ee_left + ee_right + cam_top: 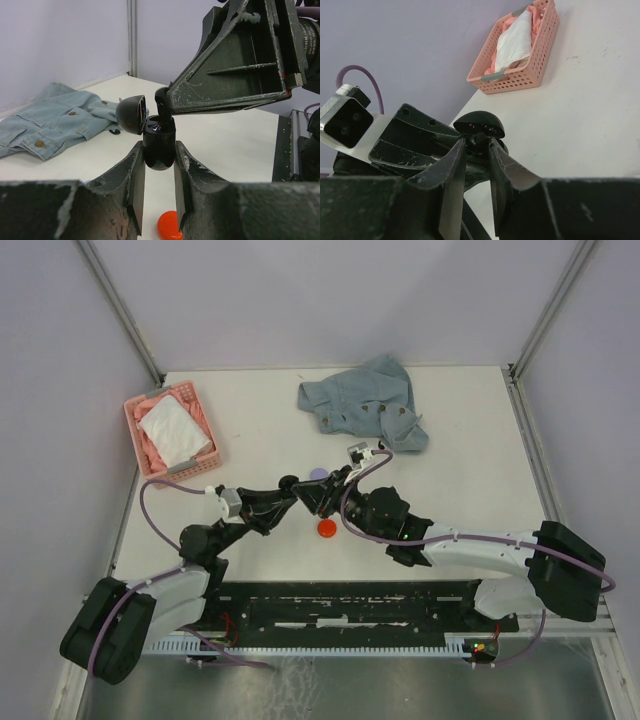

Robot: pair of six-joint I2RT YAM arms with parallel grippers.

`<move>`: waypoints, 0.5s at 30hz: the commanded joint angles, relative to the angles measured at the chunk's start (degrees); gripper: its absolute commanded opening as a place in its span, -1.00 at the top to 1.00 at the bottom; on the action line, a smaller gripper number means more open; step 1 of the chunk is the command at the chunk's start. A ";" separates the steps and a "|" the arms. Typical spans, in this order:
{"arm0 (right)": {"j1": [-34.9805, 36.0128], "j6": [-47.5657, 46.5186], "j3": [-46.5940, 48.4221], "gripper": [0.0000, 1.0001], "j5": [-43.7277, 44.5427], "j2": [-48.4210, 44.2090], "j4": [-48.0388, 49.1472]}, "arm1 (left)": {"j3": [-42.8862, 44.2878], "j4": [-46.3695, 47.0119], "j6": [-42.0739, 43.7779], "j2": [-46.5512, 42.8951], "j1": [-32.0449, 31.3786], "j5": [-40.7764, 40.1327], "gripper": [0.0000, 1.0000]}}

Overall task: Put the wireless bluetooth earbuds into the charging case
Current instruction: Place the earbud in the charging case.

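A black charging case (159, 142) with its lid (131, 114) swung open is held upright above the table. My left gripper (159, 152) is shut on the lower half of its body. A black earbud (161, 100) stands with its stem down in the mouth of the case, and the fingertips of my right gripper (476, 146) are opening around it. In the right wrist view the open lid (479, 124) shows just beyond those tips. Both grippers meet near the table's middle (312, 495). Another small black earbud (115, 131) lies on the table by the jacket.
A red round case (326, 529) lies on the table under the grippers, and a lilac one (318, 473) just behind them. A denim jacket (365, 400) lies crumpled at the back. A pink basket (170, 432) with cloths sits at the left.
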 commanded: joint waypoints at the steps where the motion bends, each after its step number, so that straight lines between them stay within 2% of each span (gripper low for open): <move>1: 0.55 0.07 -0.13 0.30 0.47 -0.72 -1.68 | 0.30 4.55 -1.04 -0.83 -0.11 -0.93 0.95; 8: 0.61 -1.89 0.25 0.08 1.79 -3.34 -3.76 | 0.74 2.93 -0.18 -0.26 -0.08 -0.64 0.95; 15: 0.43 -6.41 2.59 -0.20 4.37 -7.20 -11.99 | 1.09 2.80 -0.14 0.49 -0.10 -0.39 0.94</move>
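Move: The left hand already holds the black charging case, open, about 1 cm beyond its finger pads. From the right hand, with its fingertips at the earbud in the case, the case lies some 1 cm ahead and 2 cm left, about level. About 20 cm below, the red lid lies 3 cm ahead and 5 cm right of the right hand, the purple lid about 17 cm ahead and 4 cm right. The right hand opens its fingers at the earbud, then backs right about 1.5 cm; the left keeps the case still. ##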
